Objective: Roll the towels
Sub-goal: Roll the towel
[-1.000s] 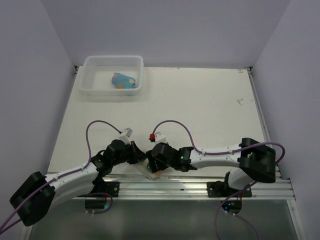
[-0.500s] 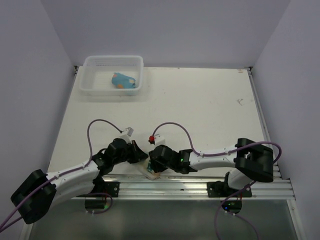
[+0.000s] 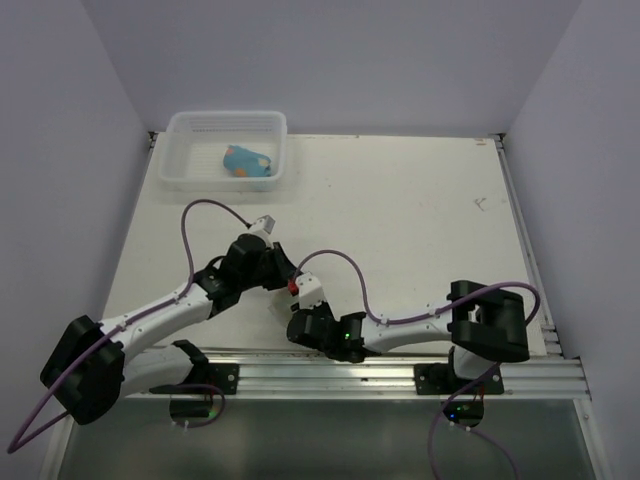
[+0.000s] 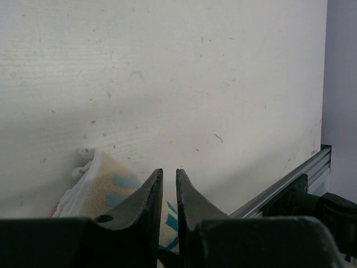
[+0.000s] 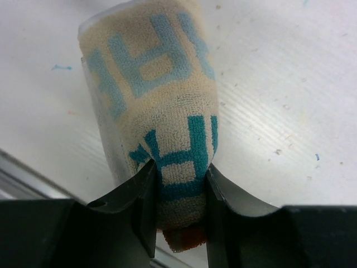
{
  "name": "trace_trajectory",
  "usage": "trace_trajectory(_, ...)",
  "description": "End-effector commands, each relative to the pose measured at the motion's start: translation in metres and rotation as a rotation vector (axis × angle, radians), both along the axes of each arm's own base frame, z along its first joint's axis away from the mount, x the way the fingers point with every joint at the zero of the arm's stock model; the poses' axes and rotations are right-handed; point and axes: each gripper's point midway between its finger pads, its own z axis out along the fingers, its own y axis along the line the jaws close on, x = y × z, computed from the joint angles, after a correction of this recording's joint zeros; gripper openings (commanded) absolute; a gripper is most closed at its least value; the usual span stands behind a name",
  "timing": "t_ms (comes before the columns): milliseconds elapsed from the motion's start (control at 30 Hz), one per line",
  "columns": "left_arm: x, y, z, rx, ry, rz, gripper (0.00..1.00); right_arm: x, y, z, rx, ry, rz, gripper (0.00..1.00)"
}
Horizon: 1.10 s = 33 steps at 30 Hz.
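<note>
The cream towel (image 5: 153, 106) with teal lettering is rolled into a thick tube, an orange patch showing at its near end. My right gripper (image 5: 179, 167) is shut on that end, low by the table's near edge (image 3: 298, 326). My left gripper (image 4: 169, 174) hangs just above the roll, jaws a narrow gap apart with nothing between them. A corner of the cream towel (image 4: 106, 181) shows below its fingers. In the top view the left gripper (image 3: 284, 271) sits a little behind the right one. The light blue towel (image 3: 248, 161) lies bunched in the basket.
The white slatted basket (image 3: 227, 185) stands at the far left corner of the table. An aluminium rail (image 3: 400, 366) runs along the near edge, right beside the rolled towel. Purple cables loop over both arms. Walls close in the left, right and back.
My left gripper has let go, parted its jaws slightly and pulled back away from the near edge. My right gripper has closed on the rolled cream towel and shifted left along the edge.
</note>
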Motion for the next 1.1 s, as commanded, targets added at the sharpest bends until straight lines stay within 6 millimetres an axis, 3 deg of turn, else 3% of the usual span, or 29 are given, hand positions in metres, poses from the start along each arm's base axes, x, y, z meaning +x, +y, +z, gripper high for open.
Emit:
trace_trajectory(0, 0.004, -0.004, 0.011, -0.001, -0.014, -0.023, 0.19, 0.022, -0.018, 0.010, -0.169, -0.214, -0.097, 0.23)
trace_trajectory(167, -0.007, -0.005, -0.001, -0.028, 0.020, -0.043, 0.19, 0.018, -0.002, 0.005, -0.326, -0.311, -0.088, 0.24)
trace_trajectory(500, -0.042, -0.005, -0.019, -0.099, 0.088, -0.068, 0.19, 0.007, -0.008, -0.013, -0.496, -0.371, -0.116, 0.29)
trace_trajectory(633, -0.050, 0.003, -0.035, -0.075, 0.112, -0.054, 0.19, 0.002, -0.004, -0.016, -0.480, -0.350, -0.104, 0.32)
trace_trajectory(833, -0.067, 0.020, -0.071, -0.041, 0.160, -0.026, 0.18, -0.006, 0.007, -0.010, -0.396, -0.280, -0.063, 0.50)
trace_trajectory(1067, -0.074, 0.029, -0.089, -0.015, 0.189, -0.007, 0.18, -0.019, 0.022, 0.013, -0.248, -0.194, -0.001, 0.59)
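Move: The half-rolled towel's middle lies about 5 cm back from the left hand, 1 cm to its left and some 7 cm below. From the right hand, which already pinches its near end, the middle is 3 cm ahead, 5 cm to the left and roughly 1 cm lower. The right fingertips are about 8 cm back, 4 cm right and 6 cm below the left hand; the metal rail runs some 11 cm straight back from the right hand, 3 cm lower. Keep the right grip on the towel's near end and roll it over, swinging the fingers some 30 degrees to point straighter forward and less steeply down as the hand shifts about 2 cm left, then open them part-way around the towel. Meanwhile bring the left gripper about 5 cm back and 5 cm down, fingertips barely parted, onto the towel ahead of the right fingers. ##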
